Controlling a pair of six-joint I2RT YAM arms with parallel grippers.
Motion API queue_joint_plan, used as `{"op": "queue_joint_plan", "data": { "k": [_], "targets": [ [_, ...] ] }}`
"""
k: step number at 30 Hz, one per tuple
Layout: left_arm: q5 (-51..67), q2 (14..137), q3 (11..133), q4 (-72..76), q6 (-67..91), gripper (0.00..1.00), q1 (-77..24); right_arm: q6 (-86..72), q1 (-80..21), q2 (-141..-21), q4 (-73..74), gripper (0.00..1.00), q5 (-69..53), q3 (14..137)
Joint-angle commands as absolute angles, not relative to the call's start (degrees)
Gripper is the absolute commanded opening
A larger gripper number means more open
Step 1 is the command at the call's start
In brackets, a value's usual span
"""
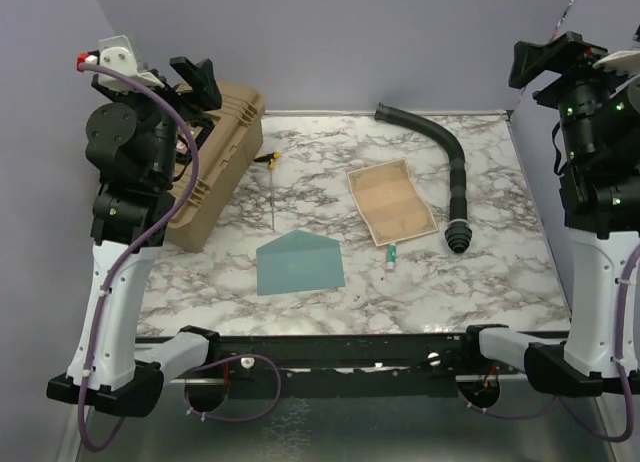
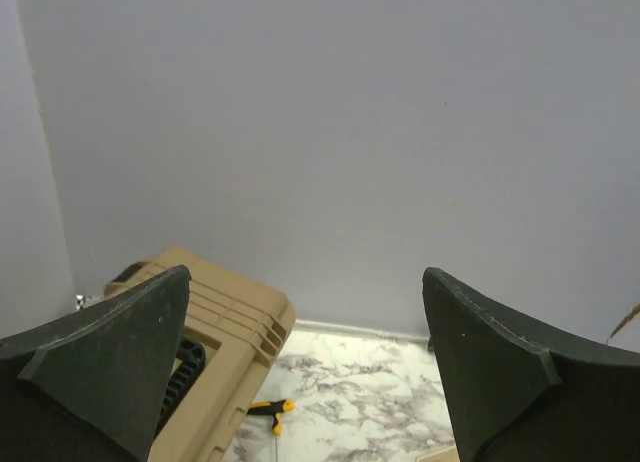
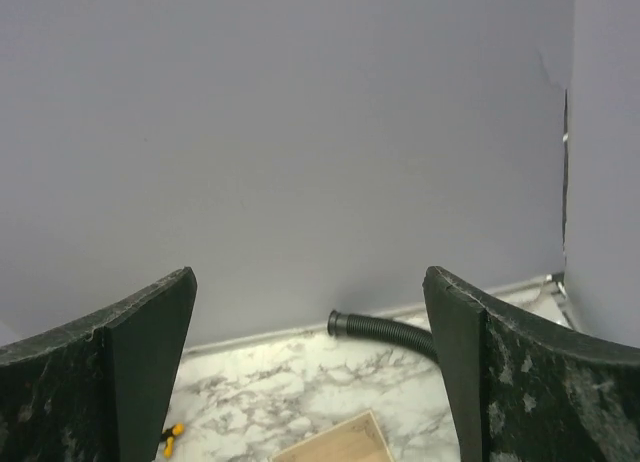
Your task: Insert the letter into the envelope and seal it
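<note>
The letter (image 1: 392, 202), a tan creased sheet with a pale border, lies flat on the marble table (image 1: 500, 272), right of centre. Its far corner (image 3: 340, 447) shows at the bottom of the right wrist view. The teal envelope (image 1: 300, 262) lies flat nearer the front, left of the letter and apart from it, its pointed flap towards the back. My left gripper (image 2: 306, 272) is raised high at the left, open and empty, looking at the back wall. My right gripper (image 3: 310, 273) is raised high at the right, also open and empty. Neither is near the paper.
A tan hard case (image 1: 215, 162) stands at the back left under my left arm. A slim tool with a yellow-black handle (image 1: 270, 162) lies beside it. A black ribbed hose (image 1: 455, 172) curves down the right side. A small green-white object (image 1: 392, 254) lies by the letter's near corner.
</note>
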State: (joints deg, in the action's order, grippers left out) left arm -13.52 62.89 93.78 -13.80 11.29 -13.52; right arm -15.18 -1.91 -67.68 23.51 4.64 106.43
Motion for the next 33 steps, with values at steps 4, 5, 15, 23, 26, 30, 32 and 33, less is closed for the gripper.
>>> {"op": "queue_joint_plan", "data": {
  "k": [4, 5, 15, 23, 26, 30, 32, 33],
  "targets": [
    [-4.8, 64.84, 79.99, -9.5, 13.79, 0.99, -15.02, -22.73, -1.68, -70.63, 29.18, 1.0, 0.36, 97.48],
    [-4.37, 65.5, 77.4, -8.79, 14.25, 0.99, -15.4, -24.45, -1.71, -71.17, 29.41, 1.0, -0.53, 95.77],
    [-3.69, 70.1, 53.51, 5.08, 28.37, 0.99, -17.07, -30.08, -1.67, -77.84, 32.4, 1.0, -10.2, 82.62],
    [10.44, 79.69, 49.24, 17.32, 35.83, 0.99, -19.2, -33.19, -1.67, -85.08, 24.29, 0.8, -27.17, 72.93],
    [13.35, 86.0, 53.14, 17.3, 36.43, 0.99, -20.83, -34.23, -1.71, -88.57, 23.3, 0.73, -28.06, 71.33],
    [14.88, 94.35, 59.1, 16.88, 39.42, 0.99, -23.35, -33.91, -1.67, -91.92, 23.45, 0.68, -26.86, 70.6],
    [15.4, 98.75, 62.19, 16.3, 41.59, 0.99, -24.82, -33.46, -1.67, -92.69, 23.88, 0.67, -25.4, 70.58],
    [15.58, 100.71, 63.78, 15.85, 42.55, 0.99, -25.46, -33.3, -1.67, -92.94, 23.94, 0.67, -24.57, 70.58]
  ]
}}
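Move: The letter lies about 8 cm farther out than the right hand, some 14 cm to its left and roughly 57 cm below. From that hand the glue stick is about 8 cm back and 16 cm left, the black hose's middle some 17 cm straight ahead. The left hand has the letter about 8 cm ahead and 40 cm to its right, some 55 cm below; the envelope is about 10 cm back and 16 cm right, the screwdriver 12 cm ahead and 9 cm right. Down in a fast sweep from high above the table, both hands make for the letter. The right sinks about 43 cm, going forward at first and then left, tips steeply down and closes its fingers by about a third, still in the air. The left drops some 40 cm, then swings right, about 20 cm in all, tipping down and turning clockwise with its fingers wide open. ##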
